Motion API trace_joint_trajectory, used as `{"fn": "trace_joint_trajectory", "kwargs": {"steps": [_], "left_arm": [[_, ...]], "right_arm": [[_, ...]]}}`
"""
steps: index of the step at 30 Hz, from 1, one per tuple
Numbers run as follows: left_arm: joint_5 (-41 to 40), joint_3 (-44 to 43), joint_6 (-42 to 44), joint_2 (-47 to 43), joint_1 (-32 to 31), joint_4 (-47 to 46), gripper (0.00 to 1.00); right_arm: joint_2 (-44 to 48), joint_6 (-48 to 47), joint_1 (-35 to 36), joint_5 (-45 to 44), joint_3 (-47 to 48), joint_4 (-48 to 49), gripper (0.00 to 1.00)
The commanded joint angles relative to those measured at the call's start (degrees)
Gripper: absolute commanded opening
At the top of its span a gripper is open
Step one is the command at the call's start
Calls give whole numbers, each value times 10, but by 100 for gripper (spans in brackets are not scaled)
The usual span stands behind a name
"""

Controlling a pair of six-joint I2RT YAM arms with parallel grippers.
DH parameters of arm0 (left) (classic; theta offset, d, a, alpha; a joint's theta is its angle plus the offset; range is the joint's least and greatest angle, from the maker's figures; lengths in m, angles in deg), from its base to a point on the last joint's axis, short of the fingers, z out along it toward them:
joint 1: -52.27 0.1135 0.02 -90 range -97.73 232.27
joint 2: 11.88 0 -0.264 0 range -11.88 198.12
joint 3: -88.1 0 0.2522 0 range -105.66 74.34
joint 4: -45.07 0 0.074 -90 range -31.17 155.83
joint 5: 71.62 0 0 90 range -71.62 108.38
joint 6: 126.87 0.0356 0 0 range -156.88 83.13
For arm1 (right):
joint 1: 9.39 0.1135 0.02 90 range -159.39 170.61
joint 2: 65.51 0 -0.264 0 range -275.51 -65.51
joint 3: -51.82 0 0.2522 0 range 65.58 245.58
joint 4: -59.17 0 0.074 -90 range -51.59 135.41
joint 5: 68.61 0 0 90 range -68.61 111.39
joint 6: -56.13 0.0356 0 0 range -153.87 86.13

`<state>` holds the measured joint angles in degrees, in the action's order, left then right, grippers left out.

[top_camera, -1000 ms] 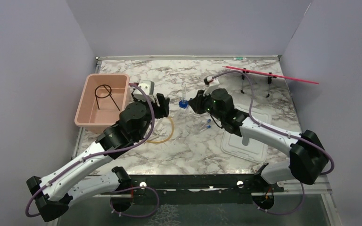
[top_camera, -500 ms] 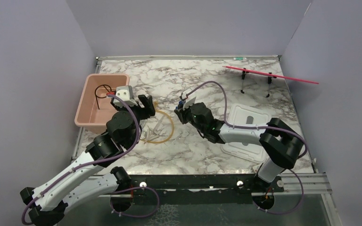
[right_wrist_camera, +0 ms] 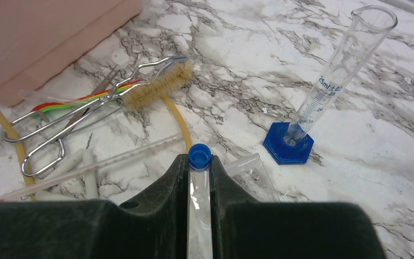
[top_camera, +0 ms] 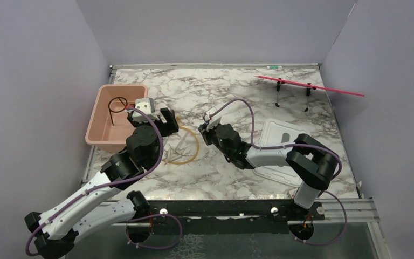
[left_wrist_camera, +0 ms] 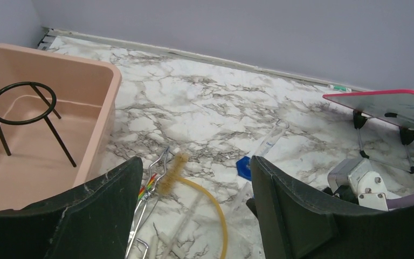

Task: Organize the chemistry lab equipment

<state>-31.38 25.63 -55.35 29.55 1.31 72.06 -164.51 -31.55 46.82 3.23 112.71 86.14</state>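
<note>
My right gripper (right_wrist_camera: 199, 168) is shut on a clear blue-capped tube (right_wrist_camera: 199, 156), held low over the marble table. Ahead of it lie the metal tongs (right_wrist_camera: 86, 116), a bristle brush (right_wrist_camera: 156, 83) and the amber tubing loop (right_wrist_camera: 178, 121). A blue-based clear vial (right_wrist_camera: 323, 91) stands upright to the right. My left gripper (left_wrist_camera: 194, 167) hangs open and empty above the tongs (left_wrist_camera: 148, 189) and tubing (left_wrist_camera: 210, 199). The black wire ring (left_wrist_camera: 24, 105) stands inside the pink tub (left_wrist_camera: 113, 81). From above, the left gripper (top_camera: 168, 125) and right gripper (top_camera: 204, 129) are close together.
The pink tub (top_camera: 94, 116) sits at the table's left. A white lid (top_camera: 280, 137) lies at the right, partly under my right arm. A pink board on black stands (top_camera: 307, 85) is at the back right. A thin glass rod (right_wrist_camera: 113, 162) lies near the tongs.
My left arm has drawn back toward the tub and its jaws have widened. My right arm has swung left and lower with the tube, from beside the vial toward the tubing.
</note>
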Motion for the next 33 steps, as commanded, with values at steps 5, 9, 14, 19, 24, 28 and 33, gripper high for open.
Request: {"fn": "trace_joint_trajectory", "kwargs": {"steps": [5, 9, 14, 19, 24, 28, 33], "left_arm": [[-35, -1, -10, -5, 1, 11, 76], [-36, 1, -11, -5, 1, 11, 76], [-37, 2, -11, 0, 2, 12, 76], [-38, 2, -10, 3, 2, 13, 76], [-39, 2, -10, 6, 2, 13, 76], [-42, 2, -11, 6, 1, 14, 76], [-43, 1, -11, 8, 1, 16, 77]], "right_arm": [[-20, 1, 1, -15, -17, 34, 12], [-29, 9, 1, -13, -19, 27, 12], [-48, 19, 1, -14, -16, 26, 13], [-68, 22, 1, -16, -6, 21, 15], [-74, 21, 1, -15, -5, 17, 21], [-51, 40, 1, -11, -6, -1, 42], [9, 93, 0, -24, 18, -89, 64]]}}
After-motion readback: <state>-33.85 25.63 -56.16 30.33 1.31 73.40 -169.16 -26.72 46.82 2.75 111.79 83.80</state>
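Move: The right fingers hold a blue-capped tube over the clear tube rack, whose middle lies roughly 2 cm ahead, 2 cm to the right and 10 cm below them. The measuring cylinder stands about 8 cm ahead and 3 cm right. The yellow tubing loop's middle lies 4 cm back and 9 cm left, the bottle brush 5 cm ahead and 12 cm left. From the left hand the rack is about 8 cm ahead, 12 cm right and far below. The right hand sinks almost straight down by about 5 cm, still gripping the blue-capped tube, and lowers it into the left end of the clear rack, the end by the yellow tubing. Near the bottom the fingers open from nearly shut to over half wide and let go of the tube around its blue cap, while the hand tips some 5 degrees further down and stays low around the tube. ##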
